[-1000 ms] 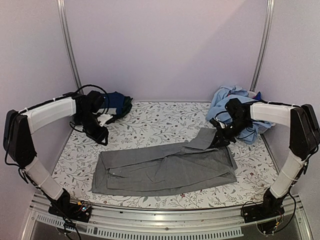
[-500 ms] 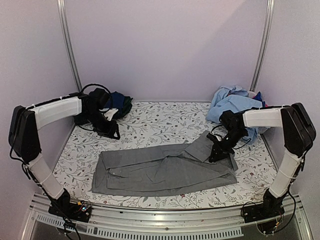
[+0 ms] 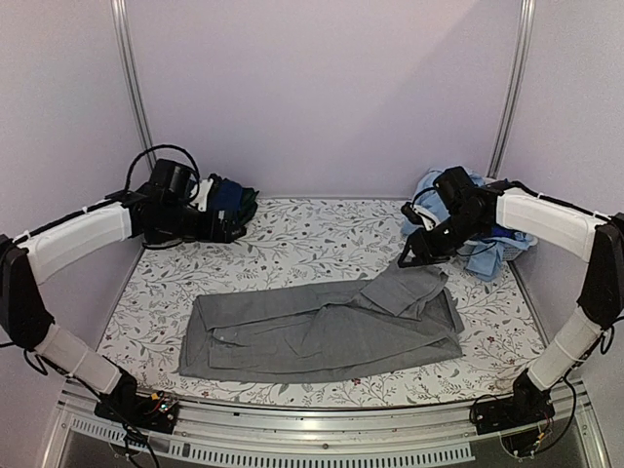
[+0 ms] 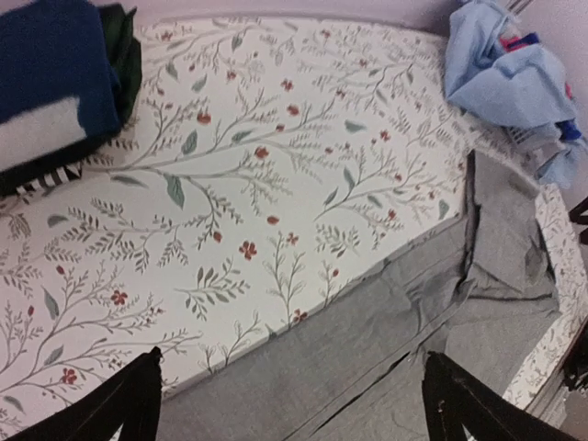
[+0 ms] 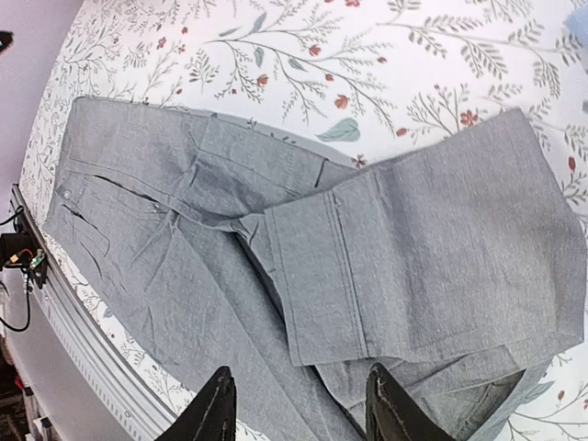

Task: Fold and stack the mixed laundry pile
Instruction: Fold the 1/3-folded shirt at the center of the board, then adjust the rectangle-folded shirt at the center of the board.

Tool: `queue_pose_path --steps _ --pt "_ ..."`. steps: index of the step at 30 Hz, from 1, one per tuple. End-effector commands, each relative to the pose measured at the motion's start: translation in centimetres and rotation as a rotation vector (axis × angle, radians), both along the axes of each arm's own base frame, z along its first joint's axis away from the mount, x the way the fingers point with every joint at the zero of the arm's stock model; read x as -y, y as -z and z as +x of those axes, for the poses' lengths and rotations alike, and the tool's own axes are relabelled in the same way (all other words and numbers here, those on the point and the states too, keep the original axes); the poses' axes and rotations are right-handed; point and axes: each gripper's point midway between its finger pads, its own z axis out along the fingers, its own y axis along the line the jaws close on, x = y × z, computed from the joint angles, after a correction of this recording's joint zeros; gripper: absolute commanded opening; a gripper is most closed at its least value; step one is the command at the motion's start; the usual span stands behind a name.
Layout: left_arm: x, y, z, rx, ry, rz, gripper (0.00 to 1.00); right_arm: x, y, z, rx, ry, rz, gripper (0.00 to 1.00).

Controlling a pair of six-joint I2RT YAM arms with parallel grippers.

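A grey garment (image 3: 322, 330) lies flat across the middle of the table, its right end folded back over itself as a flap (image 5: 432, 266). My right gripper (image 3: 409, 257) hovers open just above that flap, with nothing between its fingers (image 5: 213, 412). The mixed laundry pile (image 3: 453, 207), mostly light blue cloth, sits at the back right behind the right arm. My left gripper (image 3: 232, 234) hangs wide open and empty above the sheet at the back left, next to a folded stack of navy and dark green pieces (image 3: 230, 199). In the left wrist view the grey garment (image 4: 413, 340) lies below that gripper (image 4: 294, 413).
A white sheet printed with leafy vines (image 3: 312, 239) covers the table. Purple walls close in the back and sides, with metal posts (image 3: 132, 88) in the corners. An aluminium rail (image 3: 312, 429) runs along the near edge between the arm bases.
My right gripper has let go of the grey garment's folded end and risen away from it. The left gripper has opened wide and lifted toward the back-left stack.
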Motion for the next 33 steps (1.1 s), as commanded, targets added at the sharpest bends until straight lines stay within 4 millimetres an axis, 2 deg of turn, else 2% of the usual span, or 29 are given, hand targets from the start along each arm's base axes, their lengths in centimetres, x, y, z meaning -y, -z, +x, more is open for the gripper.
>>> queue_pose_path --steps 1,3,6,13,22,24,33 --pt "-1.2 -9.3 2.5 0.31 -0.143 -0.215 1.0 -2.5 1.7 -1.5 0.05 -0.138 -0.118 0.49" --pt "-1.9 -10.2 2.4 0.327 -0.156 -0.259 1.0 -3.5 2.5 -2.1 0.072 -0.203 -0.165 0.5" --pt "-2.4 -10.2 2.2 0.315 -0.159 -0.264 1.0 -4.5 3.6 -2.5 0.062 -0.233 -0.199 0.5" --pt "-2.8 -9.7 1.4 0.294 -0.17 -0.251 1.0 -4.3 8.1 -2.0 0.028 -0.233 -0.351 0.51" --pt "-3.2 -10.4 0.7 0.318 -0.174 -0.247 1.0 -4.6 11.8 -2.1 -0.013 -0.26 -0.446 0.51" --pt "-3.2 -10.4 0.6 0.317 -0.173 -0.246 1.0 -4.6 11.7 -1.9 -0.008 -0.252 -0.455 0.47" --pt "-3.0 -10.3 0.7 0.33 -0.152 -0.238 1.0 -5.0 8.9 -0.9 0.033 -0.235 -0.444 0.15"
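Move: The stitched end of the grey shirt's turned-over flap lies some 2 cm back from the right gripper, about 5 cm to its left and 13 cm below. From this hand, the middle of the shirt's main body is roughly 9 cm back and 18 cm left, also on the board; the laundry basket's middle is about 17 cm ahead and 19 cm right. From the left gripper, the flap's end lies around 30 cm right, 7 cm back and 15 cm lower. Swing the right gripper left and slightly back, then sink it about 12 cm onto the stitched end of the shirt's flap, rolling its left side down some 25 degrees. Close the half-open fingers on the cloth there and start easing up about 1.5 cm. Meanwhile lift the open left gripper some 10 cm, drifting left, clear of the shirt. ##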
